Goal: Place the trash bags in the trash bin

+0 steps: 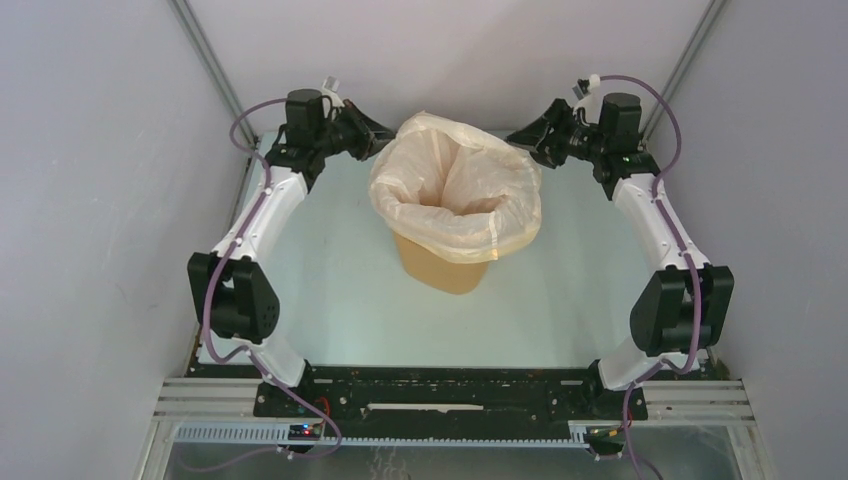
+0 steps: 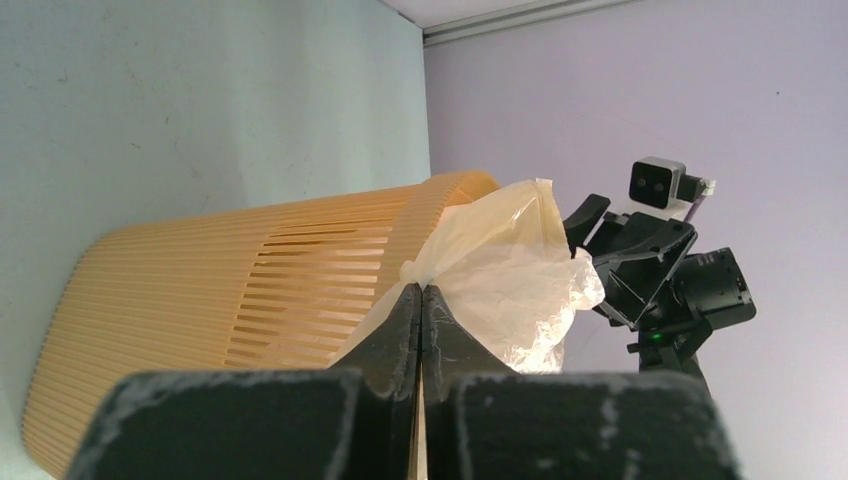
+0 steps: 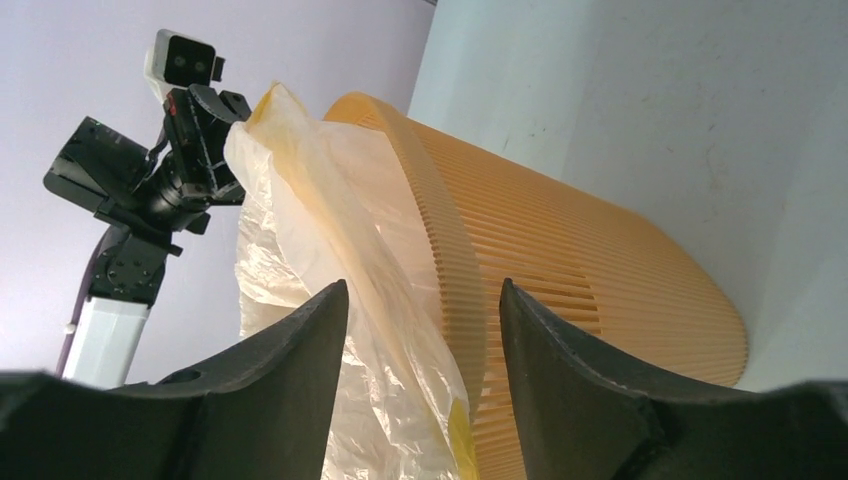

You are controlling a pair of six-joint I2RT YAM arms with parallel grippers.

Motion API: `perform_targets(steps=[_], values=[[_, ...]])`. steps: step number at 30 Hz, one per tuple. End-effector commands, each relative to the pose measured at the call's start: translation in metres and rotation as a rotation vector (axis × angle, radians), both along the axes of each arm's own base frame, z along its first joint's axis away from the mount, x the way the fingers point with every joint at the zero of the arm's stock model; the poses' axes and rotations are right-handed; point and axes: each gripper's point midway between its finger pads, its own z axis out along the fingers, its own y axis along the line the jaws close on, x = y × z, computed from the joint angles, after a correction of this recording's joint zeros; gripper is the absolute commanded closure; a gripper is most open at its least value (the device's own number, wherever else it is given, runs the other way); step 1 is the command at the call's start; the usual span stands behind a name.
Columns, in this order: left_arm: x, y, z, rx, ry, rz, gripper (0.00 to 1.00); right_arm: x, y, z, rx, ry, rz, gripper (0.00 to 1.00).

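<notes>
The orange-yellow trash bin (image 1: pixel 447 268) stands at mid-table, and the cream translucent trash bag (image 1: pixel 455 190) lines its mouth with the rim folded out over the edge. My left gripper (image 1: pixel 387 135) is at the bag's back-left edge. In the left wrist view it (image 2: pixel 421 292) is shut on a pinch of bag film (image 2: pixel 510 270) beside the slotted bin wall (image 2: pixel 250 290). My right gripper (image 1: pixel 516 137) is at the bag's back-right edge. In the right wrist view it (image 3: pixel 422 290) stands open, with loose bag film (image 3: pixel 320 230) and the bin rim (image 3: pixel 440 230) between its fingers, not pinched.
Grey enclosure walls stand close on both sides and behind, with metal corner posts (image 1: pixel 205 50). The arms' bases sit on the black rail (image 1: pixel 450 392) at the near edge. Each wrist view shows the opposite arm (image 2: pixel 660 270) (image 3: pixel 150 180) just across the bin.
</notes>
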Motion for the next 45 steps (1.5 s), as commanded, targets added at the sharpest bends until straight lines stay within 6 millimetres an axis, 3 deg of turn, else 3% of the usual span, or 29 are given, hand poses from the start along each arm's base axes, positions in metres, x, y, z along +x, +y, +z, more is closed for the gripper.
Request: perform_targets(steps=[1,5,10,13,17,24,32,39,41,45], values=[[0.01,-0.001,0.012,-0.012,-0.024,0.027,1.0,-0.006,0.002,0.017,0.047,-0.044,0.024,0.36],[0.016,-0.002,0.01,-0.024,-0.005,0.038,1.0,-0.014,-0.001,0.011,0.04,-0.034,0.027,0.46],[0.02,-0.001,0.005,-0.019,0.005,0.053,1.0,-0.01,-0.004,0.015,0.06,-0.04,0.01,0.83],[0.024,-0.001,0.0,-0.02,0.018,0.057,1.0,-0.002,-0.009,0.018,0.074,-0.042,-0.028,0.99],[0.031,-0.002,-0.009,-0.028,0.048,0.062,1.0,0.013,-0.018,0.006,0.07,0.007,-0.099,1.0],[0.035,0.003,-0.044,0.011,0.151,0.094,1.0,0.033,-0.024,-0.045,0.062,0.174,-0.163,1.0],[0.015,0.003,-0.07,0.055,0.208,0.044,1.0,0.027,-0.024,-0.067,0.038,0.225,-0.148,1.0],[-0.003,0.019,-0.085,0.15,0.226,0.037,0.99,0.017,-0.025,-0.087,-0.025,0.27,-0.13,1.0],[-0.007,0.023,-0.089,0.159,0.234,0.023,0.98,0.011,-0.018,-0.083,-0.017,0.27,-0.103,1.0],[-0.016,0.033,-0.108,0.164,0.258,0.021,1.0,0.007,-0.003,-0.048,0.031,0.194,-0.072,1.0]])
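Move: The trash bag's right rim already runs between the right hand's open fingers, about 1 cm below their midpoint; the left hand keeps the far left rim pinched. From the left hand the trash bin's middle lies some 9 cm back, 11 cm to the right and 17 cm below, and the bag's right rim about 20 cm to the right, roughly level in depth. From the right hand the bin's middle is about 9 cm back, 11 cm left and 17 cm below. The bag's right rim is pinched first: the right fingers close on it from wide open while that hand dips slightly, and then pull it down about 5 cm and forward a little, over the bin's far edge, tipping down some 10 degrees. The left hand, still gripping its corner, draws it down by about as much, first easing forward 2 to 3 cm, then coming back slightly. ##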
